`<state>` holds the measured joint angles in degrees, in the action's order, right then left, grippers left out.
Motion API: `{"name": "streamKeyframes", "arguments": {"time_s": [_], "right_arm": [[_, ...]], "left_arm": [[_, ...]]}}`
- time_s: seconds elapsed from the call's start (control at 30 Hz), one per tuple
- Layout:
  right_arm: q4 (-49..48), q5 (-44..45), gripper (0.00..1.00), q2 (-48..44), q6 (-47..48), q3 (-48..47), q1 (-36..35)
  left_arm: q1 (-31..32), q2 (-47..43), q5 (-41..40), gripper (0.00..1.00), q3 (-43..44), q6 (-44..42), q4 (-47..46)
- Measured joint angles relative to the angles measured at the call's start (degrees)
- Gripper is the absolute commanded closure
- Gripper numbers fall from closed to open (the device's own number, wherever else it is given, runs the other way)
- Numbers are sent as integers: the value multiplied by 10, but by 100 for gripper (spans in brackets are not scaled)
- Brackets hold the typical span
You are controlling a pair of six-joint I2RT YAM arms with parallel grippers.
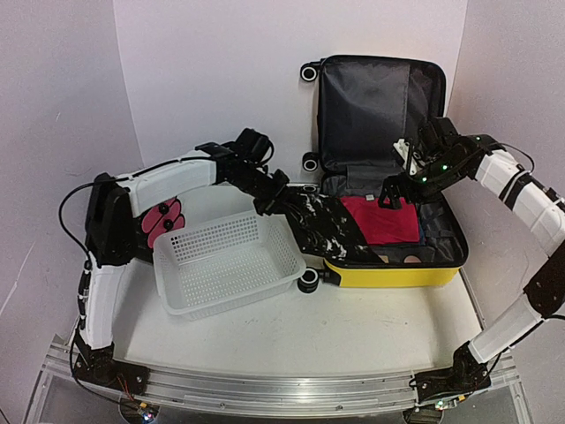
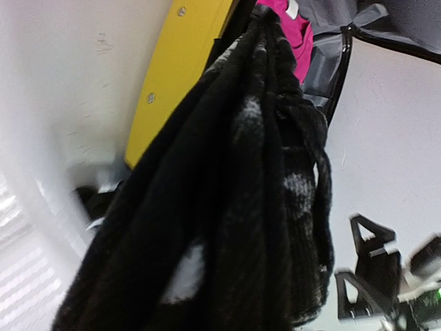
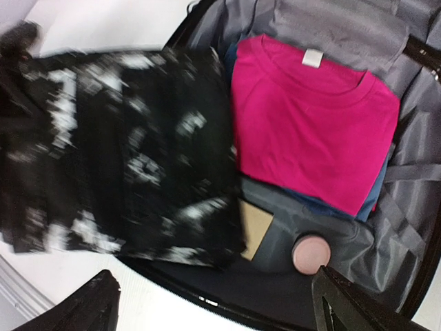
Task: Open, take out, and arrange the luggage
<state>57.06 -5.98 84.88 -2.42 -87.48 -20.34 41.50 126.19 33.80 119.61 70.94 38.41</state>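
Observation:
The yellow luggage (image 1: pixel 397 275) lies open, its grey-lined lid (image 1: pixel 380 97) standing against the back wall. A black-and-white patterned garment (image 1: pixel 322 225) stretches from the luggage's left edge up to my left gripper (image 1: pixel 269 201), which is shut on it. In the left wrist view that garment (image 2: pixel 227 207) covers the middle of the frame and hides the fingers. My right gripper (image 1: pixel 391 196) hovers open over a folded magenta shirt (image 3: pixel 313 117) inside the luggage. Its fingertips (image 3: pixel 351 303) stand far apart with nothing between them.
A white mesh basket (image 1: pixel 225 261) sits left of the luggage, under the left arm. A black case with pink round ends (image 1: pixel 163 221) lies behind it. Inside the luggage are a tan card (image 3: pixel 256 227), a pink round lid (image 3: pixel 310 252) and blue cloth (image 3: pixel 372 203).

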Motion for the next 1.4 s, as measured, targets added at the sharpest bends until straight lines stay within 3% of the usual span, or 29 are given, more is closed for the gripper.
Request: {"name": "streamKeyframes", "arguments": {"time_s": [0.43, 0.8, 1.07, 1.4], "right_arm": [[30, 0, 2, 9, -6, -5, -3], [40, 0, 2, 31, -6, -26, -3], [51, 3, 2, 40, -1, -44, -3], [64, 9, 2, 49, 3, -60, -3]], "left_arm": [[-55, -167, 7, 100, -118, -87, 83], [-122, -281, 19, 100, -289, -176, 122], [-150, -295, 9, 100, -339, -262, 147], [-157, -295, -46, 100, -368, -311, 151]]}}
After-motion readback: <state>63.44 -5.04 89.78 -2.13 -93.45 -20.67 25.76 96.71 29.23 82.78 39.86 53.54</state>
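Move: The basket that the held black jeans go to has its middle about 14 cm to the left of the left hand, roughly 10 cm nearer the base and 16 cm lower. The open suitcase's base is centred some 32 cm to the right and 2 cm back; its near wheel is 9 cm right and 15 cm back. The pink-and-black drawers stand around 40 cm left and 2 cm out. From the right hand, the basket is about 45 cm left, 8 cm back. The black jeans, still pinched by one end in the left hand, are drawn out of the suitcase and across the basket: the hand travels some 20 cm left and 5 cm or so back, first rising about 5 cm, then sinking nearly 10 towards the basket. Its fingers keep shut while the wrist tips them some 20 degrees further down. ##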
